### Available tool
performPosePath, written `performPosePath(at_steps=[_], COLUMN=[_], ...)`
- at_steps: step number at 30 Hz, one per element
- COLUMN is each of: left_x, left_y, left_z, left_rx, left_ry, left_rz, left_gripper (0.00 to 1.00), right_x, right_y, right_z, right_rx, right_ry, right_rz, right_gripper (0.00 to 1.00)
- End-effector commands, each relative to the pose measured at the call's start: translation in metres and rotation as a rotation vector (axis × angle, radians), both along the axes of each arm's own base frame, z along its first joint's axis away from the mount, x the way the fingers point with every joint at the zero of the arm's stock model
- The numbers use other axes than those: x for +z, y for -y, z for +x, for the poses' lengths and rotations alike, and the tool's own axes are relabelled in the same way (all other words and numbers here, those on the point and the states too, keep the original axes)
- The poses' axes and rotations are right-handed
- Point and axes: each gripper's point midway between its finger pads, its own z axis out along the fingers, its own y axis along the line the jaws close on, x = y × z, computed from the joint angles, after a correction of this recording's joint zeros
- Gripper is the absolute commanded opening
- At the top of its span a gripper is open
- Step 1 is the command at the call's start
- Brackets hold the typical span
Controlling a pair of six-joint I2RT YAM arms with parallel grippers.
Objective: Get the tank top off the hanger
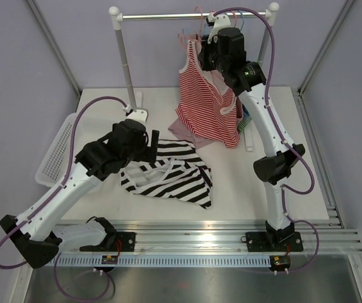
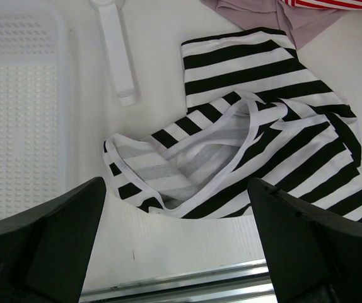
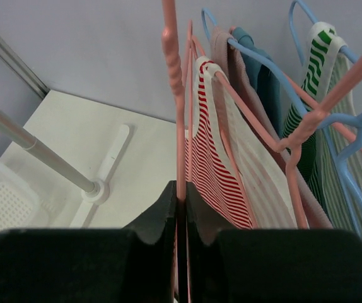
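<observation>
A black-and-white striped tank top [image 1: 171, 173] lies crumpled on the table, off any hanger. My left gripper [image 1: 151, 146] hovers at its left edge, wide open and empty; in the left wrist view the top [image 2: 275, 126] lies beyond the open gripper [image 2: 178, 240]. Up at the rail [image 1: 168, 15], my right gripper [image 1: 201, 47] is shut on a thin pink hanger [image 3: 171, 63], pinched between the jaws of the right gripper [image 3: 180, 196]. The stretch of that hanger in view is bare. A red-and-white striped tank top [image 3: 212, 164] hangs just right of it.
A white perforated basket [image 1: 58, 151] sits at the table's left edge. The rack's white foot [image 2: 118, 50] lies beside it. More garments hang on blue hangers [image 3: 256, 63], among them a green-striped one [image 3: 313, 69]. A mauve garment [image 1: 184, 129] droops onto the table under the rail.
</observation>
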Motion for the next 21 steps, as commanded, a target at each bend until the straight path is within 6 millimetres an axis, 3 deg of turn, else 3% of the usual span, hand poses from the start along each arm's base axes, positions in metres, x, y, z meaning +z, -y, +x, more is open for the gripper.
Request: performPosePath(at_steps=[1, 6, 7, 9, 10, 11, 12, 13, 14, 15, 16, 17, 18, 19, 20, 21], left_x=[0.008, -0.012, -0.026, -0.037, -0.055, -0.063, -0.067, -0.079, -0.093, -0.103, -0.111, -0.127, -0.134, -0.14, -0.156, -0.163], left_y=[0.024, 0.067, 0.075, 0.091, 0.097, 0.103, 0.11, 0.114, 0.121, 0.124, 0.128, 0.132, 0.134, 0.137, 0.138, 0.14], left_z=[0.012, 0.019, 0.018, 0.021, 0.021, 0.02, 0.023, 0.022, 0.024, 0.024, 0.023, 0.024, 0.023, 0.022, 0.022, 0.019], left_rx=[0.024, -0.056, -0.077, -0.107, -0.116, -0.131, -0.139, -0.148, -0.157, -0.16, -0.166, -0.167, -0.171, -0.169, -0.165, -0.167], left_ry=[0.056, 0.029, 0.004, -0.004, -0.039, -0.056, -0.055, -0.074, -0.095, -0.113, -0.133, -0.173, -0.19, -0.205, -0.235, -0.251], left_rz=[-0.069, -0.13, -0.115, -0.127, -0.103, -0.102, -0.108, -0.094, -0.08, -0.07, -0.062, -0.039, -0.028, -0.022, 0.006, 0.012], left_gripper=[0.99, 0.99, 0.99, 0.99, 0.99, 0.99, 0.99, 0.99, 0.99, 0.99, 0.99, 0.99, 0.99, 0.99, 0.99, 0.99], right_x=[0.049, 0.067, 0.083, 0.08, 0.097, 0.087, 0.106, 0.108, 0.087, 0.109, 0.108, 0.088, 0.103, 0.085, 0.097, 0.094], right_y=[0.005, 0.009, 0.013, 0.017, 0.02, 0.021, 0.031, 0.035, 0.036, 0.05, 0.053, 0.052, 0.063, 0.062, 0.071, 0.072], right_z=[-0.022, -0.048, -0.061, -0.07, -0.091, -0.097, -0.119, -0.128, -0.131, -0.157, -0.167, -0.173, -0.197, -0.204, -0.225, -0.233], right_rx=[0.022, 0.068, 0.08, 0.08, 0.123, 0.137, 0.143, 0.148, 0.15, 0.15, 0.162, 0.175, 0.187, 0.209, 0.222, 0.234], right_ry=[0.1, 0.111, 0.135, 0.118, 0.144, 0.116, 0.153, 0.155, 0.112, 0.166, 0.167, 0.125, 0.167, 0.13, 0.17, 0.17], right_rz=[0.043, 0.07, 0.086, 0.086, 0.105, 0.093, 0.111, 0.116, 0.1, 0.13, 0.136, 0.128, 0.152, 0.148, 0.17, 0.174], right_gripper=[0.24, 0.47, 0.53, 0.61, 0.69, 0.91, 0.99, 1.0, 0.99, 0.99, 0.99, 1.0, 0.99, 1.0, 0.99, 0.99])
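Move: The black-and-white tank top lies on the table about 10 cm right of the left gripper, level with it fore and aft, some 24 cm below. Also from that gripper, the white basket stands roughly 24 cm left and 9 ahead, and the mauve cloth lies about 16 ahead and 17 right. The right gripper holds the empty pink hanger; the rail is some 10 cm above it and 2 ahead, and the red-striped tank top hangs about 3 right and 18 below. Open the right gripper to let go of the empty hanger on the rail, then draw it back about 20 cm, rising and easing right, clear of the rack. Meanwhile bring the open left gripper right some 12 cm and down about 15 cm, ever more steeply, over the black-and-white tank top, tipping the fingers further down; stop short of the cloth. ##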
